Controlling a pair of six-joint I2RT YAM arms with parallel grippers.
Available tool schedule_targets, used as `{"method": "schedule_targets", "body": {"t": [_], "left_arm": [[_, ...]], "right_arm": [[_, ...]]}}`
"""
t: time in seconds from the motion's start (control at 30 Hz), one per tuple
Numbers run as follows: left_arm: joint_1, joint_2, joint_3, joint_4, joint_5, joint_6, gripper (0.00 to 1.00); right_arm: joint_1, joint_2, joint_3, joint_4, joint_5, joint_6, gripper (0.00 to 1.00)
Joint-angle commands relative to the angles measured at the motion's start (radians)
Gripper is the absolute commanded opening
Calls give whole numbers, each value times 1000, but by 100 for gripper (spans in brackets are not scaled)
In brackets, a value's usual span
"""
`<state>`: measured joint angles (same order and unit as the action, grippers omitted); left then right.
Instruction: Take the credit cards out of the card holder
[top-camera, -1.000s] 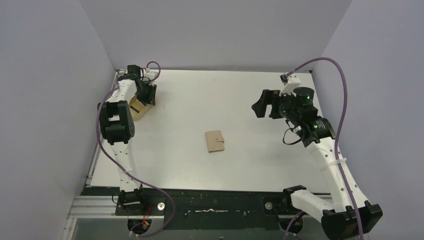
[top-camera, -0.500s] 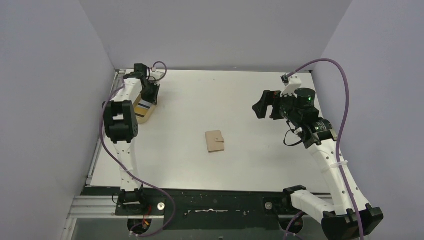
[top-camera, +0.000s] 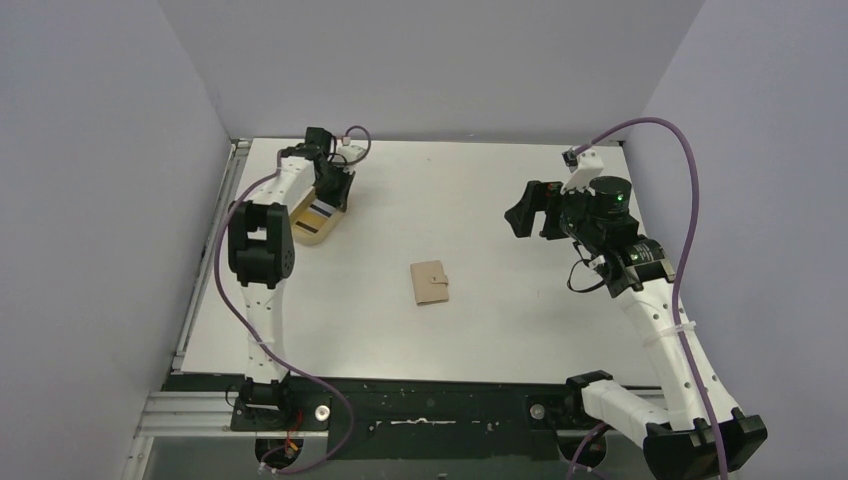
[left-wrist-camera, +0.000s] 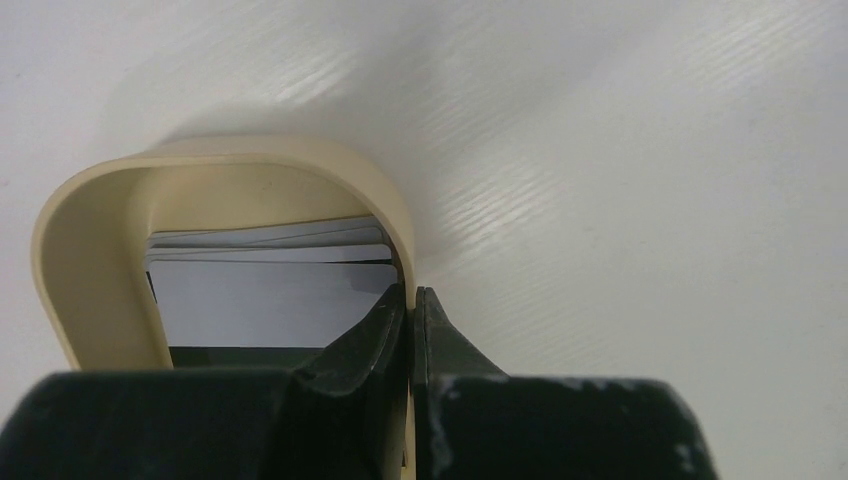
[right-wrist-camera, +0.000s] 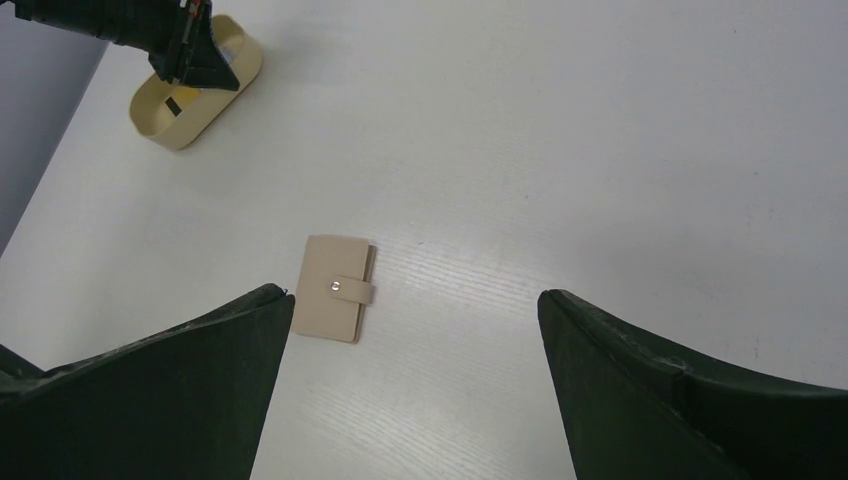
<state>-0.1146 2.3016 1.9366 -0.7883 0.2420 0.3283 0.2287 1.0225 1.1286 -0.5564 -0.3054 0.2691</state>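
The card holder (top-camera: 430, 283) lies closed and flat mid-table, its snap tab fastened; the right wrist view shows it (right-wrist-camera: 335, 288) just off my left fingertip. The credit cards (left-wrist-camera: 260, 295), whitish with a dark stripe, lie stacked inside an oval tan tray (left-wrist-camera: 90, 270) at the back left (top-camera: 312, 236). My left gripper (left-wrist-camera: 410, 295) is shut on the tray's right wall, one finger inside and one outside. My right gripper (right-wrist-camera: 415, 293) hangs open above the table's right half (top-camera: 520, 215), holding nothing.
The left and right walls of the enclosure stand close to the table's edges. The left arm's purple cable (top-camera: 352, 135) loops near the back edge. The tray and left gripper (right-wrist-camera: 200, 60) also show at the right wrist view's top left.
My left gripper has shut on the tray's wall and pulled the tray with its cards rightward, away from the left wall. The right arm and the card holder have stayed put.
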Motion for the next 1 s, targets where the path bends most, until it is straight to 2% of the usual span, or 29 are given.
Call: {"method": "schedule_targets", "body": {"t": [0.0, 0.5, 0.7, 0.97], "left_arm": [[-67, -61, 68, 29, 75, -5, 0], [-323, 16, 252, -20, 47, 19, 0], [-370, 48, 283, -30, 53, 16, 0], [-428, 141, 393, -125, 31, 92, 0]], "right_arm": [[-4, -37, 3, 15, -17, -7, 100], [-4, -68, -8, 0, -37, 3, 100], [-4, -98, -17, -14, -32, 2, 100], [-5, -129, -34, -21, -32, 10, 100]]}}
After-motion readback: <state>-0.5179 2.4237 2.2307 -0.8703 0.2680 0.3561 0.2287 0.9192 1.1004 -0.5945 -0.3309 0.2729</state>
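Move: The closed card holder lies about 22 cm to the right of my left hand, some 18 cm nearer my base and 3 cm below. That hand already pinches the right-hand wall of the beige box, whose middle is roughly 6 cm to its left, 2 cm back and a little lower. From my right hand, the card holder is about 18 cm left, 3 cm ahead and 28 cm down. Still pinching the box wall with shut fingers, my left hand carries the box some 22 cm to the right, easing back slightly, towards the spot just beyond the card holder. It rises about 6 cm on the way, sinks again by the end, and turns some 25 degrees clockwise. My right hand, wide open and empty, draws back about 2.5 cm. ##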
